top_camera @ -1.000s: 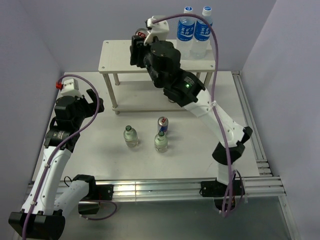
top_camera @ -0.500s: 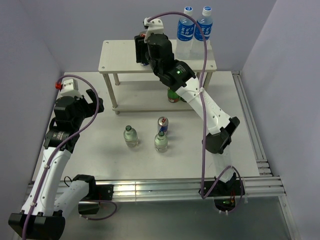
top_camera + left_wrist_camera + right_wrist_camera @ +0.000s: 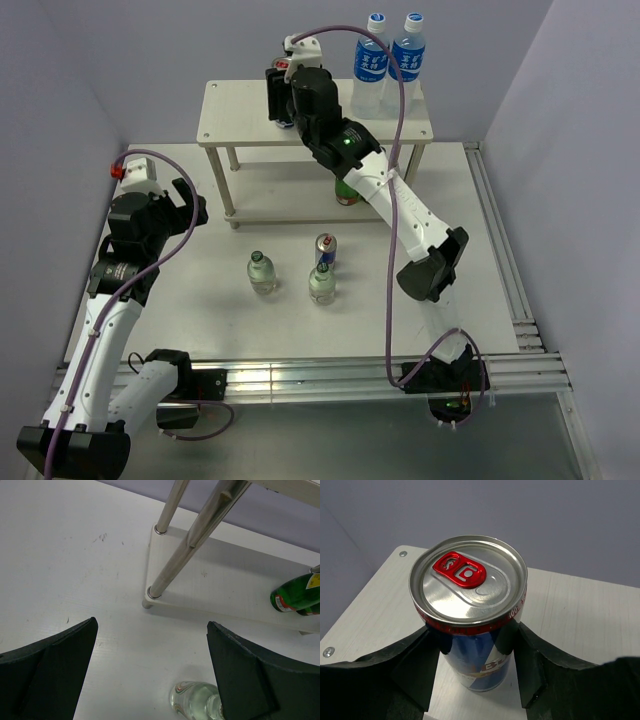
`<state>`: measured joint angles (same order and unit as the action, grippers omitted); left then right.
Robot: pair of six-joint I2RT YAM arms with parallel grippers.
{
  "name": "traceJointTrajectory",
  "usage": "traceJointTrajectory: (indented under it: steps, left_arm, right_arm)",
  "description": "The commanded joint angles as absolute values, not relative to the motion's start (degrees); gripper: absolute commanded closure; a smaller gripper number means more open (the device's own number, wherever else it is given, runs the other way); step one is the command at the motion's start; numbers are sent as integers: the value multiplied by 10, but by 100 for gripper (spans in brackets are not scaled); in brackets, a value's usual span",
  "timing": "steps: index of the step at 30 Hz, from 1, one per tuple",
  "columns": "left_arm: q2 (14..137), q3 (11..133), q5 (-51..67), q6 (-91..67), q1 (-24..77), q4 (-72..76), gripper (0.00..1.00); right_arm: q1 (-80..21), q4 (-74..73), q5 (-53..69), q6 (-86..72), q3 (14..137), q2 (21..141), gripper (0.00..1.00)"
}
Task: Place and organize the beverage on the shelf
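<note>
My right gripper [image 3: 283, 98] [image 3: 472, 630] is shut on a blue-silver can with a red tab [image 3: 470, 615], held upright with its base at the left part of the shelf's top board [image 3: 232, 110] [image 3: 580, 615]. Two blue-labelled bottles [image 3: 371, 62] [image 3: 406, 58] stand at the back right of that board. On the table in front of the shelf stand a second can [image 3: 325, 250] and two short green-capped clear bottles [image 3: 261, 272] [image 3: 321, 284]. My left gripper [image 3: 190, 205] [image 3: 150, 630] hangs open and empty over the table, left of the clear bottle [image 3: 195, 700].
A dark green bottle [image 3: 346, 190] [image 3: 295, 597] is on the shelf's lower board [image 3: 225, 585]. Silver legs [image 3: 170, 565] rise near my left gripper. Purple walls close in the left, back and right; a metal rail [image 3: 505, 270] runs along the table's right side.
My right arm has stretched further back and left over the top board, carrying the can with it. The left arm has stayed still.
</note>
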<state>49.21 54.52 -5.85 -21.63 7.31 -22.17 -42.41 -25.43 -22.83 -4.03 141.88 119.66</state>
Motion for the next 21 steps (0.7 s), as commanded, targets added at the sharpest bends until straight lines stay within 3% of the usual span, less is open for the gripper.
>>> traceJointTrajectory:
  steps: [1,7,10,13,21]
  left_arm:
    - [483,552,-51,-204,70,-217,2]
    - [484,551,-50,-204,70,-218,2]
    - [484,551,-51,-204,70,-218,2]
    - [484,551,-50,-204,70,-218,2]
    - [485,550,-50,-204,68,-217,2]
  right_arm:
    - [-415,-215,-236,-25,1431,1209,85]
    - [-414,-208,-238,-31,1410,1212,46]
    - [-415,-210,-238,-34,1406,1211,15]
    - [-415,-213,-239,-39,1397,1204,0]
    - [-418,-175,-250,-48,1302,1142,0]
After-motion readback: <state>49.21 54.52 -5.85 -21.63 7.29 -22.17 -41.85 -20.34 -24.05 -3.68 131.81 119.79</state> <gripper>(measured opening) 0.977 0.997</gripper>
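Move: The right hand holds the can upright on the top shelf by its upper part. The can's middle is about 4 cm below the hand, and its spot on the board is some 10 cm down and 1 cm ahead. The two water bottles stand about 18 and 25 cm to the right, both about 3 cm farther out. From the idle left hand, the can lies roughly 16 cm ahead, 21 cm right and 11 cm up. Forward first, barely 1 cm, the right hand eases the can along at shelf height. It nearly halts while the fingers open from their grip to fully wide, letting go of the can. Then it sinks about 6 cm with the open fingers on either side of the can, drifting slightly farther forward. ##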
